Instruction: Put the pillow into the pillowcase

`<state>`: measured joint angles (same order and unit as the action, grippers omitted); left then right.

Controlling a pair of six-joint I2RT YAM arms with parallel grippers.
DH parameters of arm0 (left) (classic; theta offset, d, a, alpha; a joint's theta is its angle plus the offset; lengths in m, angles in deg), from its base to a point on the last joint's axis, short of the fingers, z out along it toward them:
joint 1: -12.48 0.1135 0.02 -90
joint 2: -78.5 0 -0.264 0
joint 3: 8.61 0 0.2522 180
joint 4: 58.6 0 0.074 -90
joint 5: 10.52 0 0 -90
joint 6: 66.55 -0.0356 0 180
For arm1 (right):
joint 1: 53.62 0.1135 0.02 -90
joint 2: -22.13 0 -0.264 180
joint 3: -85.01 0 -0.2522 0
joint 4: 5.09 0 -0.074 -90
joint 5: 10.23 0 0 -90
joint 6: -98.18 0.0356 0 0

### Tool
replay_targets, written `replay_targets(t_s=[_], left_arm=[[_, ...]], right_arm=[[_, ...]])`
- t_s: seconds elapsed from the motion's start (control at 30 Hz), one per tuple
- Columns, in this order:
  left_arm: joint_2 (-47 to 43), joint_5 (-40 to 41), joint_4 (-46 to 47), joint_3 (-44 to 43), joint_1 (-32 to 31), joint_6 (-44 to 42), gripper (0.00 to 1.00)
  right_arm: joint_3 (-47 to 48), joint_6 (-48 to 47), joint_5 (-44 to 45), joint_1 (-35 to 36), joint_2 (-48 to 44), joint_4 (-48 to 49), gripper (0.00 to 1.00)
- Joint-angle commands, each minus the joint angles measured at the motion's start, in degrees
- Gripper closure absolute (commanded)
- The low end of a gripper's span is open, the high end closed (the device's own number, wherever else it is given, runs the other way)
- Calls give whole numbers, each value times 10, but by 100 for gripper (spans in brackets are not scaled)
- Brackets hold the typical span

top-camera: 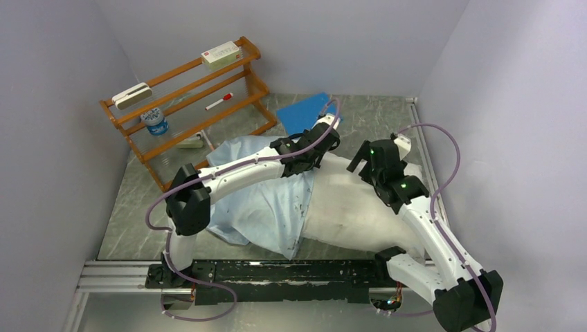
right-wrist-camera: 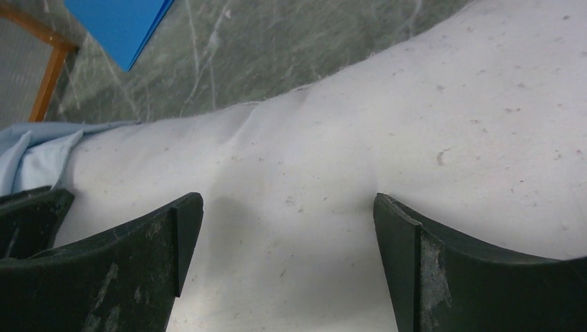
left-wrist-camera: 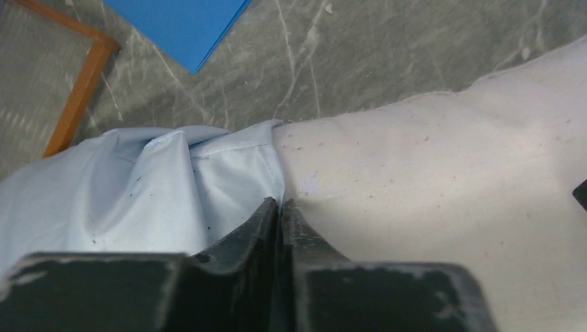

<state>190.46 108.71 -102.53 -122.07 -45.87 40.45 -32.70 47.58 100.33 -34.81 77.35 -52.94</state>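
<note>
The white pillow [top-camera: 360,207] lies across the right half of the table, its left part inside the pale-blue pillowcase [top-camera: 259,207]. The sack's open edge crosses the pillow's top. My left gripper [top-camera: 311,168] reaches over that edge. In the left wrist view its fingertips [left-wrist-camera: 282,202] are pressed together exactly where the pillowcase [left-wrist-camera: 138,187] hem meets the pillow [left-wrist-camera: 443,166], pinching the hem. My right gripper [top-camera: 360,164] hovers open over the bare pillow. In the right wrist view it [right-wrist-camera: 287,207] has only the pillow [right-wrist-camera: 360,138] between its wide-spread fingers, and whether they touch the pillow I cannot tell.
A wooden rack [top-camera: 187,97] stands at the back left with boxes, a red marker [top-camera: 219,102] and a blue-and-white cup [top-camera: 156,123]. A stiff bright-blue sheet [top-camera: 304,111] lies behind the pillow. Walls close in on three sides; a metal rail [top-camera: 291,273] runs along the near edge.
</note>
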Motion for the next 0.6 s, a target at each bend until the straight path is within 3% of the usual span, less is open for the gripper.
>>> replay_targets(t_s=[0.0, 0.13, 0.33, 0.47, 0.57], left_arm=[[6, -28, 21, -19, 1, -22, 95], [-39, -97, 80, -19, -6, -34, 95], [-104, -236, 245, 36, -35, 13, 95], [-114, -294, 323, 70, -45, 61, 95], [-107, -301, 328, 78, -45, 67, 95]], right_arm=[[-24, -5, -54, -4, -19, 36, 4], [-61, -2, -108, -4, -31, 75, 4], [-134, 40, -190, -3, -35, 167, 6], [-157, 62, -199, -3, -33, 198, 8], [-155, 76, -187, -4, -33, 192, 8]])
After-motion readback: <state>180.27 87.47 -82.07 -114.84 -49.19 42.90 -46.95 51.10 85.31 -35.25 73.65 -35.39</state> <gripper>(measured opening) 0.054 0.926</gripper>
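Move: The pillowcase's hem lies right at the left fingertips, about 1 cm below them, on top of the pillow. From the left hand, the bare part of the pillow centres some 15 cm right, 12 cm back and 5 cm below; the blue folder is about 15 cm ahead, 3 cm left and 10 cm down. From the right hand, the pillow's bare middle lies some 9 cm back, level sideways and 5 cm below, and the gripped hem about 13 cm left and 5 cm ahead. The pillowcase hem is pinched as the left fingers finish closing, then hauled up about 10 cm, right and back over the pillow, that wrist turning clockwise with its right side rising. Meanwhile the right hand, fingers still wide, shifts about 5 cm left and sinks, pressing its fingertips into the pillow near the case's mouth. ##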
